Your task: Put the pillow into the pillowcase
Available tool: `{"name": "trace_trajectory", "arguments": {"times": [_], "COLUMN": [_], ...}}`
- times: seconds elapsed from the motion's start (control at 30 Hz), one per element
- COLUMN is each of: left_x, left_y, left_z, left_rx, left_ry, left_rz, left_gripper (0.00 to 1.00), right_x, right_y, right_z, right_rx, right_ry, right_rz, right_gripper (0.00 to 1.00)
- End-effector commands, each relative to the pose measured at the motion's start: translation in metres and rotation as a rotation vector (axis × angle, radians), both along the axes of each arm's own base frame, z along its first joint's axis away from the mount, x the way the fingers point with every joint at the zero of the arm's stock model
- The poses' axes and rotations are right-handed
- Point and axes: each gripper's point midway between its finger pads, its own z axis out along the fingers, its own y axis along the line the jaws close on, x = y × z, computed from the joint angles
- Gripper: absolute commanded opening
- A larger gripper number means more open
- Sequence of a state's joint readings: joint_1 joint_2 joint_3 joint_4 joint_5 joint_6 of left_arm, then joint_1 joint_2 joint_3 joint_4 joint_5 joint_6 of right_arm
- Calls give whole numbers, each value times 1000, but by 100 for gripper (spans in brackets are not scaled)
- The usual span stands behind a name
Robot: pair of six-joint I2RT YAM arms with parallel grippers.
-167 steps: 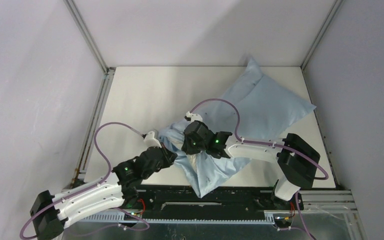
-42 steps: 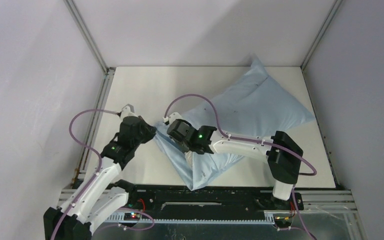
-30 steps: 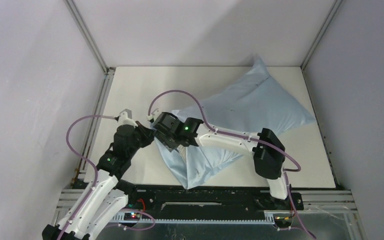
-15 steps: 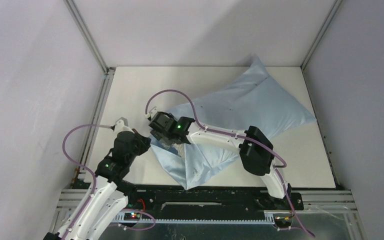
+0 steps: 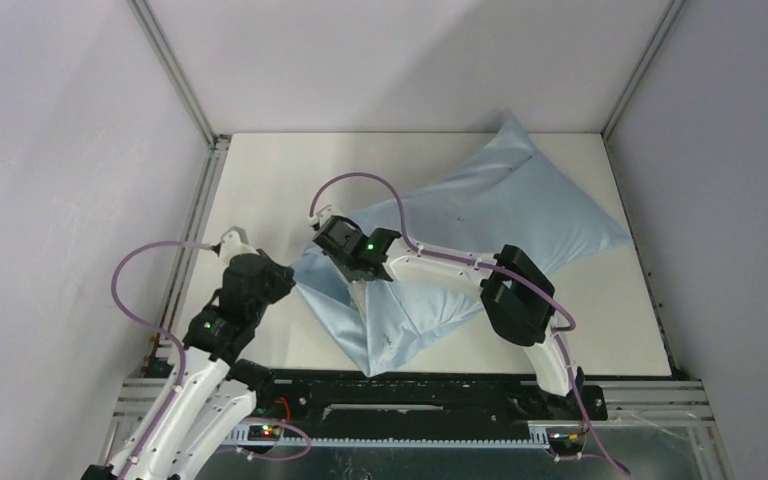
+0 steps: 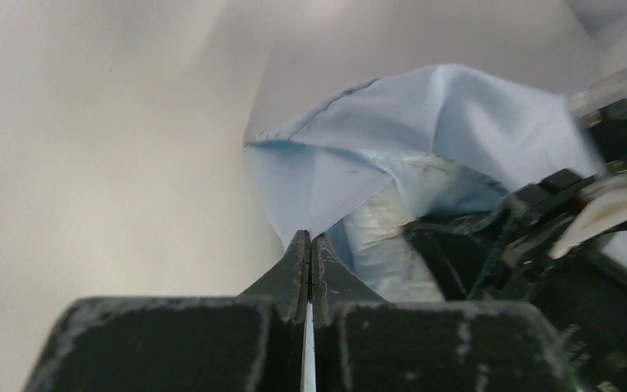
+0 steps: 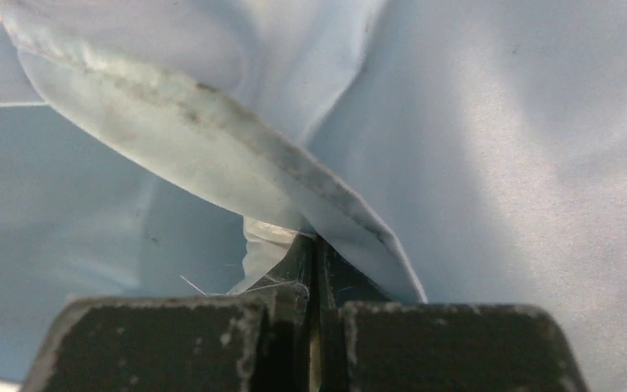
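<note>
The light blue pillowcase (image 5: 520, 200) lies slantwise from the far right corner to the near middle, plump with the pillow inside. Its open end faces near-left. In the left wrist view a strip of white pillow (image 6: 380, 237) shows in the mouth of the pillowcase (image 6: 424, 114). My left gripper (image 5: 288, 282) (image 6: 309, 238) is shut on the left edge of the opening. My right gripper (image 5: 358, 282) (image 7: 317, 241) is shut at the pillowcase (image 7: 498, 122) hem, which folds over its tips. A scrap of white pillow (image 7: 263, 241) sits beside them.
The cream table (image 5: 260, 180) is boxed in by grey walls and metal corner posts (image 5: 175, 75). A black rail (image 5: 420, 392) runs along the near edge by the arm bases. Purple cables loop over both arms.
My right gripper has closed at the hem and shifted slightly toward the far side. The left arm pulled to the left, spreading the opening's left edge.
</note>
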State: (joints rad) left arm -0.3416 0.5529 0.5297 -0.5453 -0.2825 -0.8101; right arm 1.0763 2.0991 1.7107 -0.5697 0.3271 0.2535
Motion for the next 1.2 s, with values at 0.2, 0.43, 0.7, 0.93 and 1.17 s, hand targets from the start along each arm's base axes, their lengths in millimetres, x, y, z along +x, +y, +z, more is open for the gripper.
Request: {"name": "trace_trajectory", "arguments": {"times": [0.2,0.43,0.7,0.93,1.17], "left_x": [42,12,1,12,19], "left_y": [-40,-111,-93,-79,-75], "left_z": [125,74,-47,-53,-43], "left_rx": [-50,-199,-147,-123,-139], "left_ry": [-317,-202,124,149,114], "left_rz": [-194,-483,-361,-280,-267], "left_gripper": [0,0,0,0,0], "right_x": [4,55,27,-26,-76], "right_y": [-7,11,15,-11,-25], "right_z": [2,56,85,80,62], "right_rx": [32,292,333,223,37], "right_ry": [92,126,113,84,26], "right_rz": [-28,-168,-104,-58,77], "right_gripper": [0,0,52,60,61]}}
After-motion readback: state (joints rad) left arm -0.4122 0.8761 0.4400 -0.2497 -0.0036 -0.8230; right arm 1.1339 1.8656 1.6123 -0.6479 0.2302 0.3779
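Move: The right hand has the pillow's end at its fingertips in the pillowcase mouth, with the case's filled middle about 12 cm ahead, 27 cm right and 5 cm lower. The left hand holds the case's left rim, some 12 cm left of the right hand, 5 cm nearer and 6 cm higher. From the left hand the pillow end lies about 3 cm ahead, 12 cm right and 7 cm down; the case's near corner is 9 cm back, 14 cm right and 13 cm down. Still pinching the pillow end, the right hand pushes it forward about 5 cm while rising nearly as much, then opens and backs off some 11 cm over the mouth, climbing slightly. The left hand keeps its pinch on the rim throughout: it lifts 8 cm, swings right towards the pillow end, then lowers some 14 cm, turning clockwise and finally tipping down. ##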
